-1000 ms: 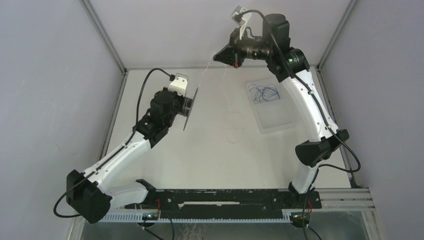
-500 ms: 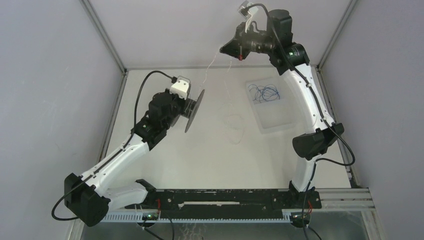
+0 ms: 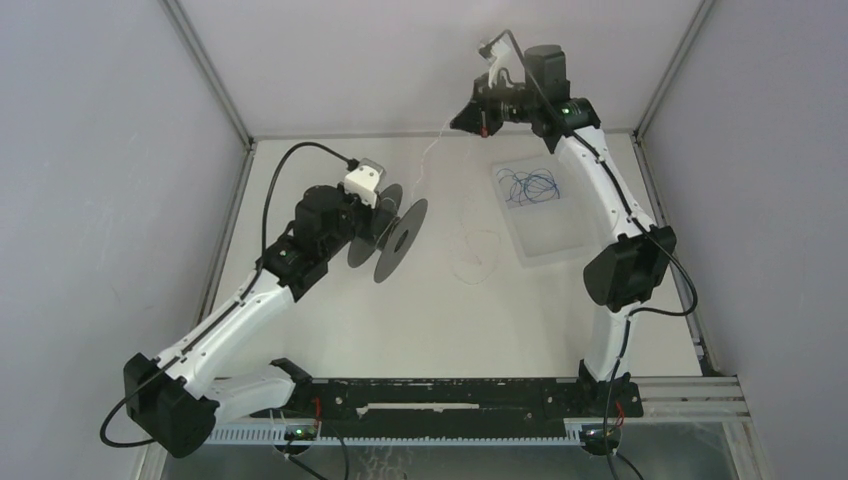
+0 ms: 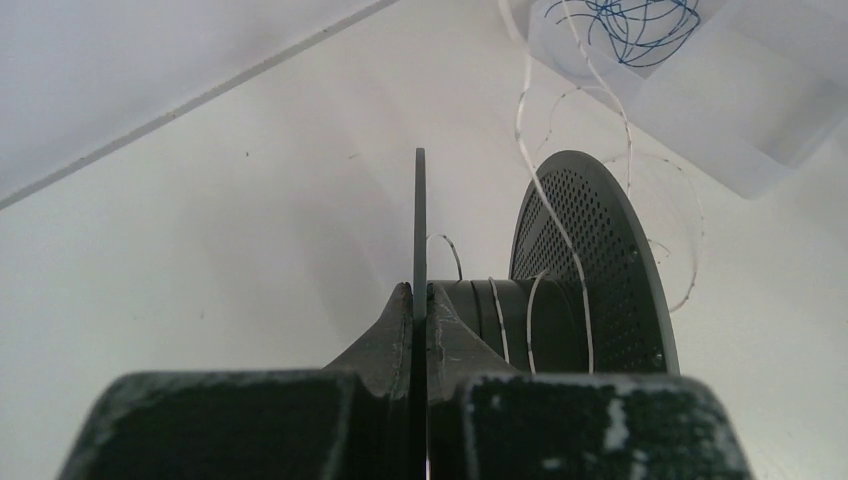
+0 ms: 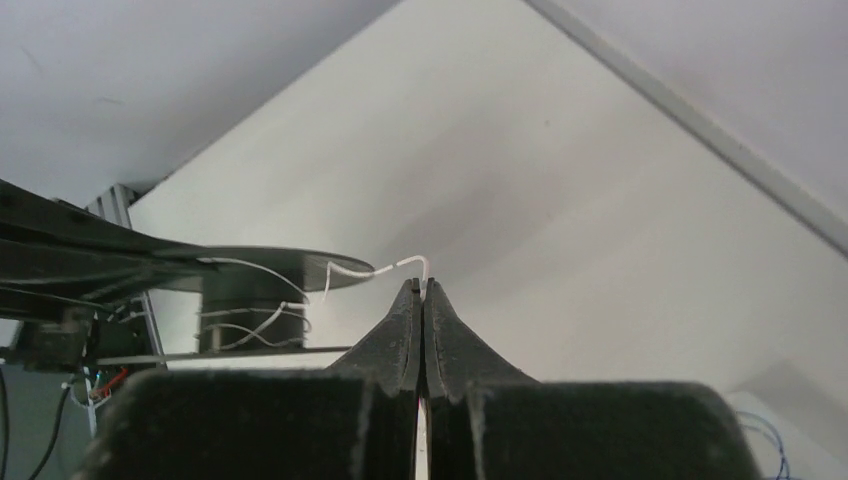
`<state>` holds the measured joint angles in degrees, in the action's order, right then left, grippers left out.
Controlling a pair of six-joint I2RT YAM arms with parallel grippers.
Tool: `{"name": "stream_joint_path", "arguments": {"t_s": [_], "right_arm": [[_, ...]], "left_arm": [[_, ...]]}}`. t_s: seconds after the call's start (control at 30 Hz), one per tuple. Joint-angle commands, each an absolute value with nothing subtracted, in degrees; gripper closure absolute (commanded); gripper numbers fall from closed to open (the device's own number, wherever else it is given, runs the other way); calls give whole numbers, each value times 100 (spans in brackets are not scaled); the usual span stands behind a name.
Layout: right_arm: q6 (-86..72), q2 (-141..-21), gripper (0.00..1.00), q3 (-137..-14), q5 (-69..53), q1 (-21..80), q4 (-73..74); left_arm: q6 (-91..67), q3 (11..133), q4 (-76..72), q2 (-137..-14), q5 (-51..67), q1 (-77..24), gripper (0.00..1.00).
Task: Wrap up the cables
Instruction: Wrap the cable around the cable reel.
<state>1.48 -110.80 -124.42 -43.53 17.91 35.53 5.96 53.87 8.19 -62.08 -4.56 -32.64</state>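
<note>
A black spool (image 3: 392, 236) hangs over the left middle of the table. My left gripper (image 4: 420, 295) is shut on its thin near flange (image 4: 420, 215); the perforated far flange (image 4: 590, 260) stands to the right. A few turns of the thin whitish cable (image 4: 497, 320) lie around the core. From the spool the cable (image 3: 428, 152) rises to my right gripper (image 3: 464, 122), held high near the back wall. There the right gripper (image 5: 422, 286) is shut on the cable (image 5: 395, 265), with the spool (image 5: 250, 290) beyond it. Loose loops of cable (image 3: 478, 246) lie on the table.
A clear tray (image 3: 552, 236) holding a tangle of blue wire (image 3: 528, 186) sits at the right, under the right arm. Enclosure walls close in the left, back and right. A black rail (image 3: 450, 400) runs along the near edge.
The right gripper has moved down with the cable. The left arm has swung the spool to the right and turned it, so both flanges show. The loose loops shifted slightly.
</note>
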Motion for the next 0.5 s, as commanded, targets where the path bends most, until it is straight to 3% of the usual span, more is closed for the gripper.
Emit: {"name": "stream_joint_path", "arguments": {"t_s": [0.0, 0.47], "right_arm": [[423, -10953, 100, -11785, -4297, 1657, 3089], [365, -10690, 100, -9481, -4728, 1771, 2025]], "left_arm": [[191, 6131, 662, -5925, 37, -3096, 100], [-985, 6854, 950, -6053, 732, -2351, 100]]}}
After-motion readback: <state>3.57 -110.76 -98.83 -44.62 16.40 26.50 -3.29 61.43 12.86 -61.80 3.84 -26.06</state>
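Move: Beyond and above the reel, the right hand holds the white cable; the cable reel's middle lies about 11 cm back, 12 cm to its left and 18 cm below. The clear tray is some 8 cm ahead and 23 cm right, the loose cable on the table about 4 cm back and 6 cm right, both roughly 35 cm below. The left hand grips the near-left flange, the reel's middle 1 cm ahead, 4 cm right and 8 cm below it. Sinking almost straight down by about 15 cm on the reel's far right side, the right hand carries the pinched cable towards the reel's level, its fingers tipping down some 15 degrees and staying shut. Meanwhile the left hand keeps its grip on the flange and lifts the reel about 5 cm, rolling its left side down by roughly 10 degrees. ##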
